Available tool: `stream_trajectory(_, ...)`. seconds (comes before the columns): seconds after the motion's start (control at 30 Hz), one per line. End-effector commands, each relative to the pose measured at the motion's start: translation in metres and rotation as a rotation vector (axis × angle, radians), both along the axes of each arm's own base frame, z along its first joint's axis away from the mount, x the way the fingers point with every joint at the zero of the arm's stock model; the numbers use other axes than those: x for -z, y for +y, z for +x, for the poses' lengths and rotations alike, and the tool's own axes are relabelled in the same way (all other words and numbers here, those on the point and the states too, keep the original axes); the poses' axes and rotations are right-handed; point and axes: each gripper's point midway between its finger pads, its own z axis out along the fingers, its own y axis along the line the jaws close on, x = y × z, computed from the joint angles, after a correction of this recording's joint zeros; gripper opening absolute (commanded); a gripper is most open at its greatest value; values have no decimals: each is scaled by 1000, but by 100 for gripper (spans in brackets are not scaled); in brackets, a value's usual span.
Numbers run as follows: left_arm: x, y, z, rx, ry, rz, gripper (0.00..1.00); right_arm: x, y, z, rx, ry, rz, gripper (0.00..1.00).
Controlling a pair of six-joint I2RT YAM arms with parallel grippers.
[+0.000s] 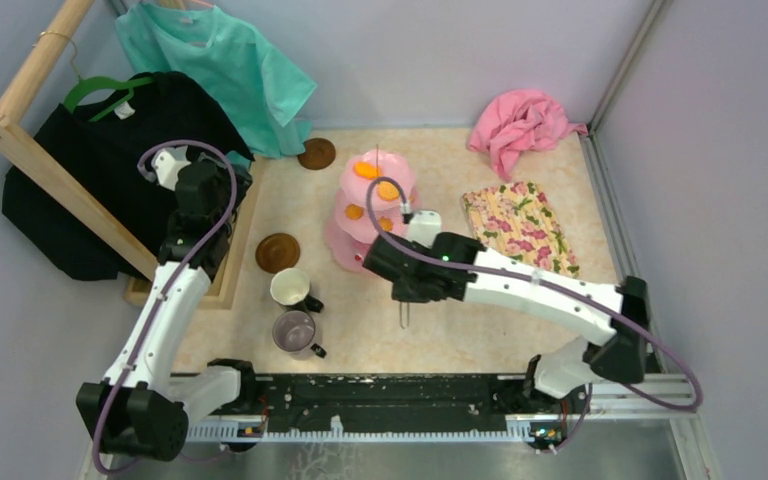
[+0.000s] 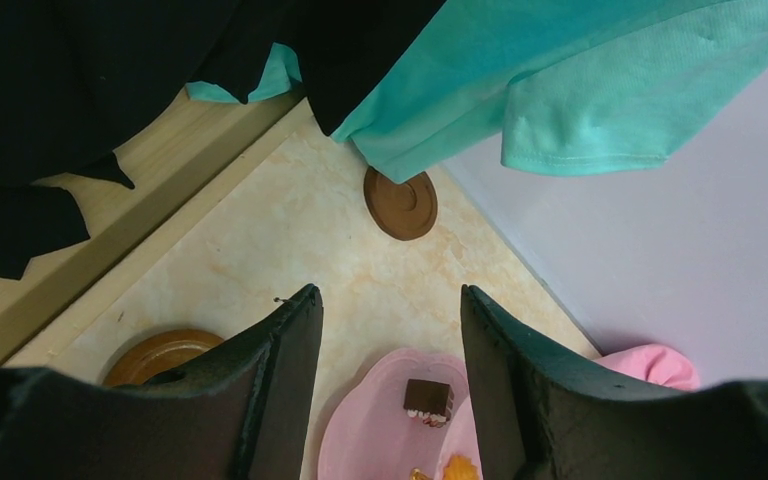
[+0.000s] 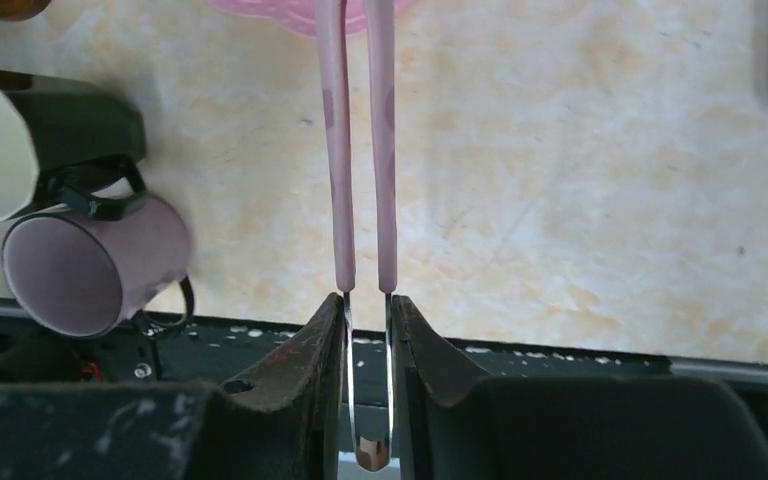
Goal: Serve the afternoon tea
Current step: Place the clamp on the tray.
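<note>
The pink three-tier cake stand (image 1: 375, 200) stands mid-table with orange snacks (image 1: 367, 170) on its tiers; a brown snack (image 2: 428, 397) lies on one tier. A white-lined dark mug (image 1: 290, 287) and a grey-purple mug (image 1: 295, 330) stand upright near the front left. One brown saucer (image 1: 277, 252) sits left of the stand, another (image 1: 317, 153) behind it. My right gripper (image 3: 368, 298) is shut on the metal end of pink-tipped tongs (image 3: 360, 150), just in front of the stand. My left gripper (image 2: 390, 295) hangs open and empty by the clothes rack.
A soft pink cloth (image 1: 520, 125) lies at the back right and a floral mat (image 1: 520, 225) right of the stand. A wooden rack (image 1: 50, 170) with a black shirt (image 1: 110, 150) and a teal shirt (image 1: 220, 70) fills the left side. The black base rail (image 1: 380, 395) runs along the near edge.
</note>
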Motion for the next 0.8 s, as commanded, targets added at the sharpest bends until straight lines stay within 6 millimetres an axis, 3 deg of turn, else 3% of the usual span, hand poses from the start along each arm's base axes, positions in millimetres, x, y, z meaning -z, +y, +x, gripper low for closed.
stream_trajectory(0.0, 2, 1, 0, 6, -13, 2, 59, -9, -57, 3, 163, -40, 19, 12)
stream_trajectory(0.2, 10, -3, 1, 32, -5, 5, 58, 14, -120, 28, 341, -10, 32, 10)
stream_trajectory(0.5, 11, -6, 4, 55, -2, 24, 58, 46, -206, 112, 551, 2, -20, 9)
stream_trajectory(0.77, 14, -5, 7, 47, 2, 28, 57, 91, -255, 166, 651, 95, -122, 9)
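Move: The right hand already holds the clamp. The tray's middle lies about 24 cm ahead, 32 cm to the right and some 18 cm below. The tiered stand is about 23 cm ahead and 6 cm left of this hand, its middle some 6 cm lower; the pink cloth lies roughly 24 cm beyond the tray and 5 cm farther right. From the idle left hand the tray is about 67 cm right, 4 cm ahead and 28 cm down. Keeping the clamp pinched near its closed end, the right hand swings away from the front of the tiered stand and over to the tray's near part, some 25 cm right, with about 12 cm forward joining in after the start. It sinks as it goes, fastest towards the end, while the wrist turns clockwise by roughly 40 degrees. ##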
